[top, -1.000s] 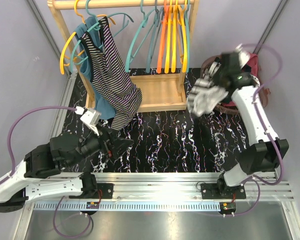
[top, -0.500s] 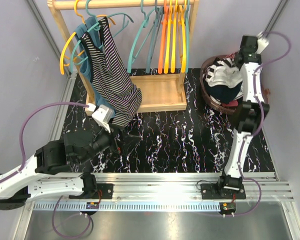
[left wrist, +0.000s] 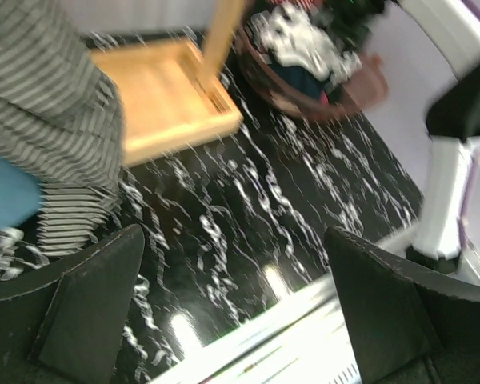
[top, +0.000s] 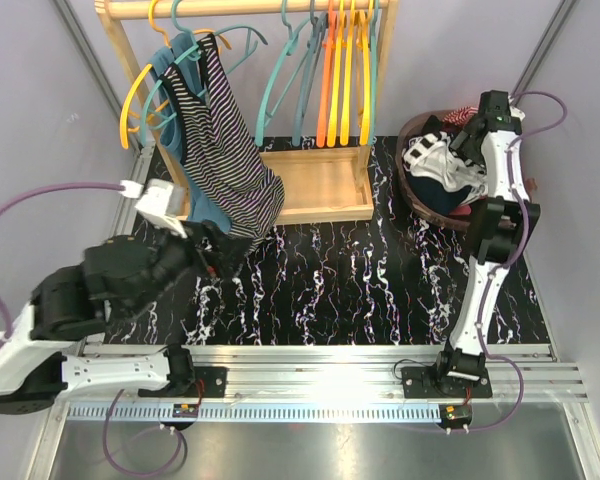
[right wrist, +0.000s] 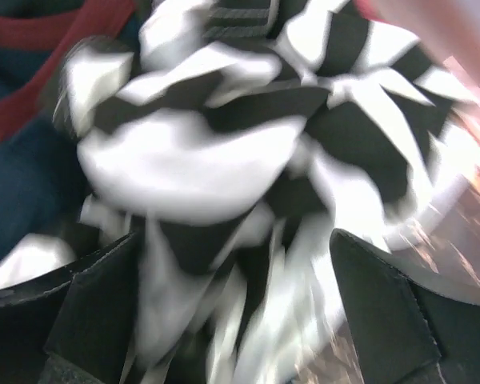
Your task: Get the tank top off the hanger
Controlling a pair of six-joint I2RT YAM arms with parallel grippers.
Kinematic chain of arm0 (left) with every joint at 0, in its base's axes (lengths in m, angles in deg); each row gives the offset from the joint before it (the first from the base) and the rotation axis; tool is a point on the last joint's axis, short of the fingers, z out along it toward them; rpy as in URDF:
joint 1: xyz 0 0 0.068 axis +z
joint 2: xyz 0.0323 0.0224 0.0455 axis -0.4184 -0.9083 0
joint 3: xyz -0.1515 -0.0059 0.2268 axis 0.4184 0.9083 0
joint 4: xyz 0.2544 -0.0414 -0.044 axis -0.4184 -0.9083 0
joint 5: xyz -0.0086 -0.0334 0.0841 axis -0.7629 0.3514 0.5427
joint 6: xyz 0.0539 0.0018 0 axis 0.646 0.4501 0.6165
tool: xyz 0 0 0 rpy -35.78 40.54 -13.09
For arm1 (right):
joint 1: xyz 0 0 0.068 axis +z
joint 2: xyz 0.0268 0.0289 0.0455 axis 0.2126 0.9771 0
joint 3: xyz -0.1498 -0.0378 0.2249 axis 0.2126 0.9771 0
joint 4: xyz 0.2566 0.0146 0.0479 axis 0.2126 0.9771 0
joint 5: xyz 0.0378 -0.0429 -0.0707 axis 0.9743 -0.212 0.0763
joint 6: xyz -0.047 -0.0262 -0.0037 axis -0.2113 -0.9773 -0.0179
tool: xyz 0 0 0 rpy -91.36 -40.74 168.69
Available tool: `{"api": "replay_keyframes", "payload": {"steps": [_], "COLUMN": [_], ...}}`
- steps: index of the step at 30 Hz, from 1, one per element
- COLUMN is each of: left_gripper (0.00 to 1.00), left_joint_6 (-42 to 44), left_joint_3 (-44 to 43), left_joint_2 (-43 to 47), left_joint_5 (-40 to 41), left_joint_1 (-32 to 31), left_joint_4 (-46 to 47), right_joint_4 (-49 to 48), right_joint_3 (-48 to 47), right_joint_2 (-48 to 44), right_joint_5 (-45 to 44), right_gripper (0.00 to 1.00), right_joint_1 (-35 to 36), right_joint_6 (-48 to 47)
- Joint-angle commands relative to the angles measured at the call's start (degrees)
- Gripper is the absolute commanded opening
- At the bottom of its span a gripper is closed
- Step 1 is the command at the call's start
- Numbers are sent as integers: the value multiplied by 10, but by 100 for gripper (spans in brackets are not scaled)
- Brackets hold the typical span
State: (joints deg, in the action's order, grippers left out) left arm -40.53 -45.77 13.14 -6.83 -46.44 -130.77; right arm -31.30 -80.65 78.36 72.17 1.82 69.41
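Note:
A black-and-white striped tank top (top: 225,150) hangs on a teal hanger (top: 185,40) at the left end of the wooden rack, its hem reaching the rack's base. In the left wrist view the striped tank top (left wrist: 48,96) fills the upper left. My left gripper (top: 220,255) is open just below and in front of the hem, and the left gripper (left wrist: 236,264) has only table between its fingers. My right gripper (top: 468,140) stands open over the basket, and the right gripper (right wrist: 236,296) hovers close above a black-and-white garment (right wrist: 208,144) without holding it.
A blue garment (top: 205,215) hangs behind the tank top. Several bare teal, orange and yellow hangers (top: 345,70) hang on the rack. The rack's wooden base (top: 315,185) sits on the marbled table. A brown basket (top: 420,200) of clothes stands at the right.
My right gripper carried the black-and-white garment over the basket, opened and let it go there. My left arm drew back to the left and rose toward the tank top's hem.

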Motion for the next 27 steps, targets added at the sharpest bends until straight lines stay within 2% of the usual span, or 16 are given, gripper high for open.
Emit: {"api": "replay_keyframes", "payload": {"steps": [1, 5, 8, 9, 10, 12, 13, 14, 15, 16, 19, 23, 27], "left_gripper": [99, 99, 99, 99, 99, 99, 99, 99, 99, 99, 99, 99, 99], "left_joint_6": [46, 117, 158, 165, 171, 180, 181, 184, 188, 192, 208, 233, 243], "left_joint_3": [-85, -186, -247, -266, -296, -325, -353, -363, -370, -381, -414, -472, -508], "left_joint_2": [-9, -47, -84, -108, -120, -160, -174, -186, -206, -215, -253, -312, -355], "left_joint_5": [122, 178, 171, 158, 110, 36, 2, -47, -66, -82, -164, -237, -250], "left_joint_1": [2, 7, 37, 53, 74, 172, 205, 258, 278, 296, 384, 458, 485], "left_joint_4": [-48, -73, -81, -92, -99, -125, -134, -141, -142, -139, -132, -143, -142], "right_joint_4": [66, 98, 112, 106, 94, 27, -3, -80, -110, -128, -119, -70, -20], "right_joint_3": [-6, 26, 69, 87, 139, 208, 277, 314, 345, 387, 425, 442, 421], "right_joint_2": [-151, -263, -343, -380, -404, -488, -516, -545, -593, -613, -672, -730, -754], "right_joint_5": [-3, 27, 159, 277, 341, 502, 548, 593, 666, 684, 694, 707, 713], "right_gripper": [100, 100, 100, 100, 100, 100, 100, 100, 100, 100, 100, 100, 100], "right_joint_1": [0, -1, -1, -1, -1, -1, -1, 0, 2, 12, 46, 87, 122], "right_joint_6": [20, 25, -5, -16, -22, -8, 8, 45, 64, 74, 55, 30, 12]}}
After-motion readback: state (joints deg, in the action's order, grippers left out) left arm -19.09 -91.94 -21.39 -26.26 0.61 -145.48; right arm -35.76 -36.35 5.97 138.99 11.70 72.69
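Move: The left hand, open and empty, has the thin-striped tank top hanging about 24 cm ahead and 5 cm left, its middle some 8 cm lower. From this hand the blue garment is about 26 cm ahead and 11 left, and the spare teal hangers about 25 ahead and 7 right, 10 higher. The tank top is about 60 cm left of the right hand, 17 nearer the base and 17 higher; the bold-striped top just released lies about 5 cm back, 6 left and 5 below it. Up and left by about 10 cm each, then forward some 15 cm with a slight dip, the open left hand closes in on the hanging tank top, swinging some 25 degrees counter-clockwise to face the rack. The right hand, already open, backs up out of the basket, rising about 30 cm, then sweeps left while still drawing back, its fingers lifting and turning counter-clockwise towards the rack side. ##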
